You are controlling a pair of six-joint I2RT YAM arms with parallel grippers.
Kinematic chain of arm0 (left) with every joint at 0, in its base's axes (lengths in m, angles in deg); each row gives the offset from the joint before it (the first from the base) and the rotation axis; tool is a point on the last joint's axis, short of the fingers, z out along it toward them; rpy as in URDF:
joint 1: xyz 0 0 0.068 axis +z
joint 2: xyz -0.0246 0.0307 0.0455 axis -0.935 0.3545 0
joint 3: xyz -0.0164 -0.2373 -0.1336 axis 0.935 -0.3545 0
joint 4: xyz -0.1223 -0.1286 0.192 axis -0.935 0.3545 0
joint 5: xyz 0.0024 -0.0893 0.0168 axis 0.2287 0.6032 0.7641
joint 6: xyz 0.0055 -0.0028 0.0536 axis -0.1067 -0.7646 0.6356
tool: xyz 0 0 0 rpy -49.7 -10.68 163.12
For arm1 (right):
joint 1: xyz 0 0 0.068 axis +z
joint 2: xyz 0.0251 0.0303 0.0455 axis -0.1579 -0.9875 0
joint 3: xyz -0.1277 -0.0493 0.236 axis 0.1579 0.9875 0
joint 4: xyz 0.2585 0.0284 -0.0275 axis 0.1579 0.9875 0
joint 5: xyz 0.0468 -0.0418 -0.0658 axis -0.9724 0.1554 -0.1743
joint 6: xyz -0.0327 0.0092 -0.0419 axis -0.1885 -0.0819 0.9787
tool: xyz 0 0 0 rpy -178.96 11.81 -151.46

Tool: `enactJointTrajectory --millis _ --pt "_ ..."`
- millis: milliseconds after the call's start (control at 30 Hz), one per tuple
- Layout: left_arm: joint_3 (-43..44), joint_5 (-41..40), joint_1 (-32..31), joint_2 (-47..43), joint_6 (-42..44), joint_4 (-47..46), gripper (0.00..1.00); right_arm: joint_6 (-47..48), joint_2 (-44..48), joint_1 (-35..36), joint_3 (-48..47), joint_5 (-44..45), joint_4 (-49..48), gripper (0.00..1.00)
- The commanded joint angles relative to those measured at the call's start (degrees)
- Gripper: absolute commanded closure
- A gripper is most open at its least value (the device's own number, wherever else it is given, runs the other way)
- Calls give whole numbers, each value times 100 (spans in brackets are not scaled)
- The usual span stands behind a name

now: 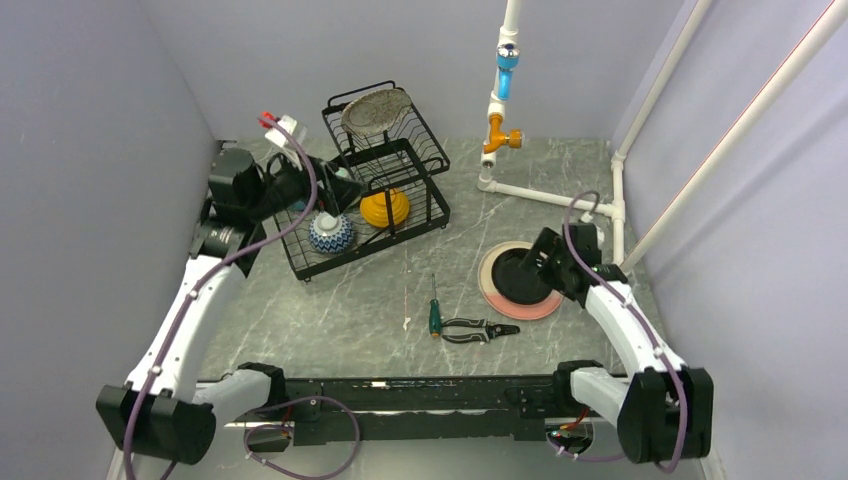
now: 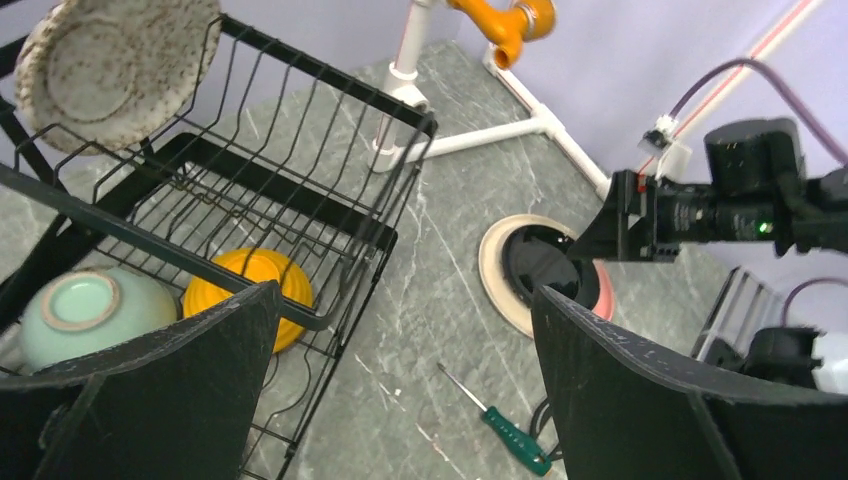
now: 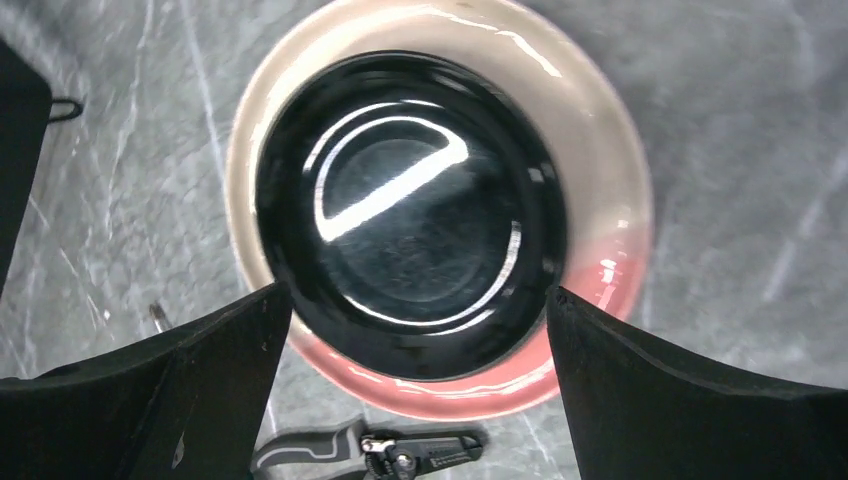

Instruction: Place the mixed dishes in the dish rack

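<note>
The black wire dish rack [image 1: 370, 250] stands at the back left. A speckled grey plate [image 1: 375, 110] leans in its raised basket. An orange bowl [image 1: 385, 208] and a blue-white zigzag bowl [image 1: 330, 233] lie upside down on the lower tray. The left wrist view shows a mint-green bowl [image 2: 80, 310] beside the orange bowl [image 2: 250, 275]. My left gripper [image 1: 348, 192] is open and empty over the lower tray. A black plate [image 3: 410, 220] lies on the pink-cream plate [image 3: 600, 150] on the table. My right gripper [image 1: 535, 265] hovers open just above them. The mug is out of view.
A green-handled screwdriver [image 1: 436, 318] and black pliers [image 1: 478, 328] lie on the table near the front middle. A white pipe frame with an orange valve [image 1: 500, 135] stands at the back right. Grey walls close in the sides.
</note>
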Motion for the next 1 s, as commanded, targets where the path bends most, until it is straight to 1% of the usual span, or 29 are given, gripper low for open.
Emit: enactJointTrajectory --millis 0,100,167,200,367,433,633,767,967 --pt "-273 -428 -503 -509 803 -210 1 -408 726 -640 381 3 -239 1" --pt "-71 -771 -774 -557 1117 279 1 -383 1053 -1078 625 -105 -342 2" --pt "-269 -737 -822 -659 973 8 1 -321 1154 -1275 747 -204 -420 4" --pt "-351 -692 -857 -705 898 -120 1 -266 1176 -1373 802 -389 -519 6" --pt "-264 -602 -1029 -611 961 -5 1 -118 1032 -1722 1044 -1082 -907 34" --pt "-234 -637 -1028 -601 1021 61 1 -120 896 -1797 1104 -1247 -1014 39" --pt "-184 -908 -1029 -652 1254 252 1 -41 500 -1996 1271 -1782 -1286 41" --pt "-214 -857 -1028 -622 1228 212 1 -108 369 -2147 1561 -2203 -1628 46" --pt "-170 -798 -1034 -516 1201 255 0 -133 67 -2430 1917 -2747 -2213 47"
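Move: The black plate's middle is about 3 cm ahead of the right hand, 4 cm to its left and 7 cm below. The pink plate beneath it is centred some 2 cm ahead and 4 cm left of that hand; the pliers lie roughly 13 cm back and 16 cm left. From the left hand, the black plate is about 48 cm right, 3 cm back and 34 cm down. Right hand swings some 5 cm right, then sinks 5 cm to black plate's rim, half-closing; left eases back. ##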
